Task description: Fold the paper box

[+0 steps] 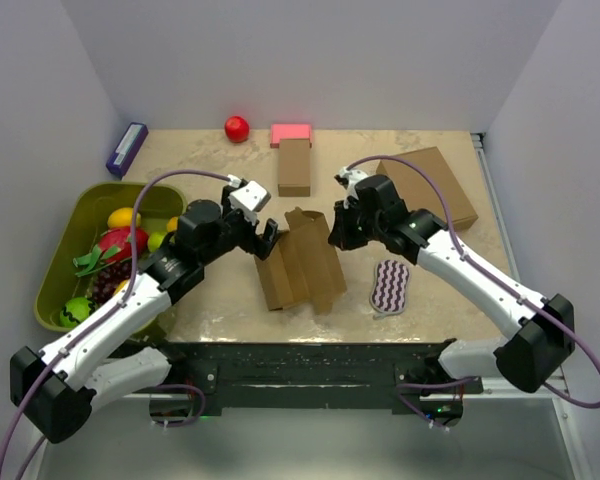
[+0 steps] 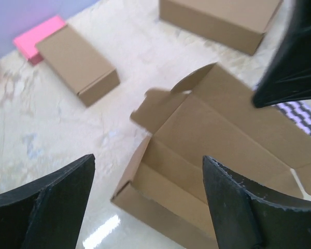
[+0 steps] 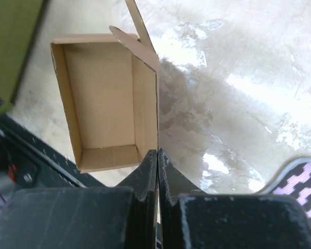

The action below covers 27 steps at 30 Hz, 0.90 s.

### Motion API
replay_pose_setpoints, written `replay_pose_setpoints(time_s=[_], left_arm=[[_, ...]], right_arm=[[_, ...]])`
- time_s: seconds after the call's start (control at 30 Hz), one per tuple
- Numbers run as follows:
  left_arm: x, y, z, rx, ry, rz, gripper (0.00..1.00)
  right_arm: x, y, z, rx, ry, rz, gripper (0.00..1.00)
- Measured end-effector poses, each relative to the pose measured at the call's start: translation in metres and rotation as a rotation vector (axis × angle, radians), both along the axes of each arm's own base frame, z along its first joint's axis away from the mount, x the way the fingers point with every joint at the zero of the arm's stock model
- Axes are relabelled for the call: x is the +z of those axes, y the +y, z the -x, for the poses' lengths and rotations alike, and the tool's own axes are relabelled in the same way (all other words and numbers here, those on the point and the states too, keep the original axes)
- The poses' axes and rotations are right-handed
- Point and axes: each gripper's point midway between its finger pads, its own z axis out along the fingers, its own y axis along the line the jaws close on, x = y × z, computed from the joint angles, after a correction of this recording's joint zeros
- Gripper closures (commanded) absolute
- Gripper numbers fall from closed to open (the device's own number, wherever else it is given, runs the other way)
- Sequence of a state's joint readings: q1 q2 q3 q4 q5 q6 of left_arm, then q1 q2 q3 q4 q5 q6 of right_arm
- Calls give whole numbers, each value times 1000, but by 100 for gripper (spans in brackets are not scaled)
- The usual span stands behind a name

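The paper box (image 1: 300,265) lies mid-table as a half-formed brown cardboard tray with a flap standing up along its right side. In the right wrist view its open inside (image 3: 98,98) shows, and one thin wall runs straight down into my right gripper (image 3: 157,154), which is shut on that edge. From above, the right gripper (image 1: 338,232) sits at the box's upper right corner. My left gripper (image 1: 263,240) hovers over the box's left end, open, both fingers (image 2: 57,202) straddling the tray's corner (image 2: 145,181) with nothing between them.
A narrow brown box (image 1: 294,166) and a pink block (image 1: 291,133) lie behind, with a red ball (image 1: 237,127) and a purple object (image 1: 127,148) further left. A larger brown box (image 1: 430,185) is at the back right. A green bin (image 1: 90,205) of fruit stands left. A patterned pad (image 1: 389,286) lies right.
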<state>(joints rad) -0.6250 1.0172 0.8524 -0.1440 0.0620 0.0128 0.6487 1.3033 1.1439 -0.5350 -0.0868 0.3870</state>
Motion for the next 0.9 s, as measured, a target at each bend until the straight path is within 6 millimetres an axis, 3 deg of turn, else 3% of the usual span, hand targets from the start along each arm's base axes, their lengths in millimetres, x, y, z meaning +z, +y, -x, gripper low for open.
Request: replay_pose_setpoints(time_s=[0.07,0.27,0.53,0.9], left_arm=[[9,-5,4,-54,-22,28,10],[8,-10,10,-190,4,58,7],[5,-2,10,-228,19,65,7],[-30,-10,18,-303,145,29,12]], right_arm=[[3,3,0,75,-10,37,100],[22,14,9,301,-78,62,100],[24,17,27,486,-102,77,100],[35,18,43,584,-137,53,100]])
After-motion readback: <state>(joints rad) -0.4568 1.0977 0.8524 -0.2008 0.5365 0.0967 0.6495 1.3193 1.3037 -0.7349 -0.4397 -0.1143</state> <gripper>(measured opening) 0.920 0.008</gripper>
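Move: The open box, hanging by its lid from the right fingers, has its middle about 8 cm to the right of the left hand, 2 cm ahead and 12 below; its upright end flap is some 6 cm ahead, 8 right and 5 below. From the right hand, the flap lies about 7 cm ahead and 8 left, almost level, and the box middle 3 ahead, 8 left, 8 below. The striped pad lies roughly 6 cm ahead of the right hand, 14 to its right, 19 below. Keeping its shut fingers pinched on the lid edge, the right hand draws back about 4 cm while rising nearly as much and easing left, turning counter-clockwise some 35 degrees to bring the end flap round to the left hand. The left hand, fingers staying wide open, turns clockwise about 15 degrees and edges back, then sinks about 3 cm towards that flap; a touch there can't be made out. ##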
